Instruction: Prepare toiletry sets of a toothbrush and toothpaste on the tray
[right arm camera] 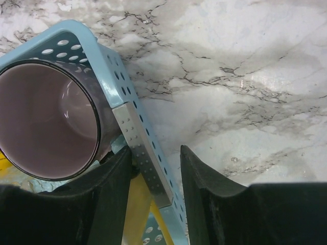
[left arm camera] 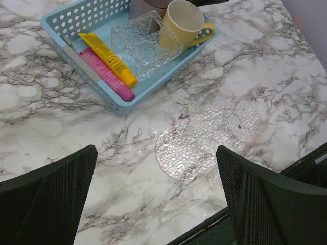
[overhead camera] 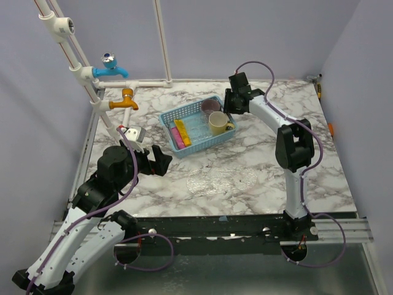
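Note:
A blue perforated basket [overhead camera: 174, 118] holds the yellow toothpaste [left arm camera: 110, 58] and the pink toothpaste [left arm camera: 107, 76]. Beside them is the basket's grey handle grip [left arm camera: 76, 61]. A clear textured oval tray [left arm camera: 209, 138] lies flat on the marble in front of the basket. My right gripper [right arm camera: 153, 149] is open at the basket's far right corner. It straddles the basket wall [right arm camera: 115, 76] and a grey dotted bar [right arm camera: 140, 153] lying along it, one finger inside and one outside. My left gripper [left arm camera: 154, 148] hangs wide open over bare marble near the tray, holding nothing.
In the basket also stand a mauve cup [right arm camera: 46, 117], a cream mug [left arm camera: 184, 23] and a clear rectangular glass dish [left arm camera: 145, 43]. A blue tap [overhead camera: 110, 69] and an orange tap [overhead camera: 124, 101] jut out at the far left. The table's front edge [left arm camera: 265, 178] is close.

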Motion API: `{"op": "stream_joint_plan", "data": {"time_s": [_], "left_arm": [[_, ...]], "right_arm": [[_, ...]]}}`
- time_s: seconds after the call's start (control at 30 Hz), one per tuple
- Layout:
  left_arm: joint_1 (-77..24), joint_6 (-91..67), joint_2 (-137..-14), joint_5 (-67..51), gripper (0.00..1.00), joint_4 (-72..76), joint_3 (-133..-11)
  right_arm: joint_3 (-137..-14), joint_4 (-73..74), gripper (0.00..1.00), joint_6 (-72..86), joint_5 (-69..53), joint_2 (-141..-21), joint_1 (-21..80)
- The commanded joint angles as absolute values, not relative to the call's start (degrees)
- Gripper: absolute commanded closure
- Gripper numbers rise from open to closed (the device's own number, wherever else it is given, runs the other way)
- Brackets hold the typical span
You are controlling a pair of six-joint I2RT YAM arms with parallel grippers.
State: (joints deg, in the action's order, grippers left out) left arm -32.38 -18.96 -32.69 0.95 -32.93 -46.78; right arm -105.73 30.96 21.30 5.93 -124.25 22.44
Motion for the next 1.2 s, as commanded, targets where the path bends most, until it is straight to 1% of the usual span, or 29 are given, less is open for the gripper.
{"op": "stream_joint_plan", "data": {"time_s": [0.0, 0.13, 0.23, 0.3, 0.4, 0.7, 0.77, 0.87, 1.0, 1.17], "left_arm": [[-32.5, -18.2, -32.5, 1.9, 0.01, -33.7, -46.3], [-32.5, -18.3, -32.3, 2.0, 0.01, -33.6, -46.3], [-32.5, -18.3, -32.4, 1.9, 0.01, -33.5, -46.3], [-32.5, -18.3, -32.5, 1.9, 0.01, -33.7, -46.3], [-32.5, -18.4, -32.4, 2.0, 0.01, -33.7, -46.3], [-32.5, -18.4, -32.3, 2.3, 0.01, -33.7, -46.2], [-32.5, -18.5, -32.4, 2.3, 0.01, -33.7, -46.3], [-32.5, -18.5, -32.3, 2.1, 0.01, -33.6, -46.3], [-32.5, -18.5, -32.2, 2.0, 0.01, -33.6, -46.3], [-32.5, -18.5, -32.2, 1.8, 0.01, -33.6, -46.3]], "right_arm": [[-103.1, 34.2, 0.57, 19.7, 3.1, -124.6, 22.5], [-101.6, 34.0, 0.62, 19.5, 3.2, -124.2, 22.5], [-100.4, 33.4, 0.68, 19.5, 3.7, -123.5, 22.5], [-99.8, 33.2, 0.73, 19.6, 3.9, -123.0, 22.5], [-99.0, 33.1, 0.78, 19.9, 4.7, -122.2, 22.5], [-94.9, 32.5, 0.9, 20.8, 8.3, -118.5, 22.5], [-93.3, 32.2, 0.91, 20.8, 9.3, -117.0, 22.5], [-90.0, 30.9, 0.99, 20.8, 9.7, -114.2, 22.5], [-85.3, 28.6, 1.0, 19.4, 9.8, -110.8, 22.5], [-81.1, 27.6, 1.0, 16.5, 13.5, -107.7, 22.5]]}}
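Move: The grey grip on the blue basket's right rim is right under the right hand, about 1 cm left and 2 cm below, already between its half-open fingers. Inside the basket, the purple mug stands about 7 cm left and level fore-and-aft, the yellow mug roughly 6 cm back and 4 cm left, the toothpaste some 11 cm back and 18 cm left. From the idle left hand the grip lies about 30 cm ahead, 20 cm right and 17 cm lower. The grey grip on the basket's right rim is pinched between the right hand's fingers, which sink about 1.5 cm astride it and close. Keeping that pinch, the right arm drags the rim back towards its base, slowly and then faster, about 7 cm in all, swinging some 4 cm to the right late on, with the wrist nearly unturned. ##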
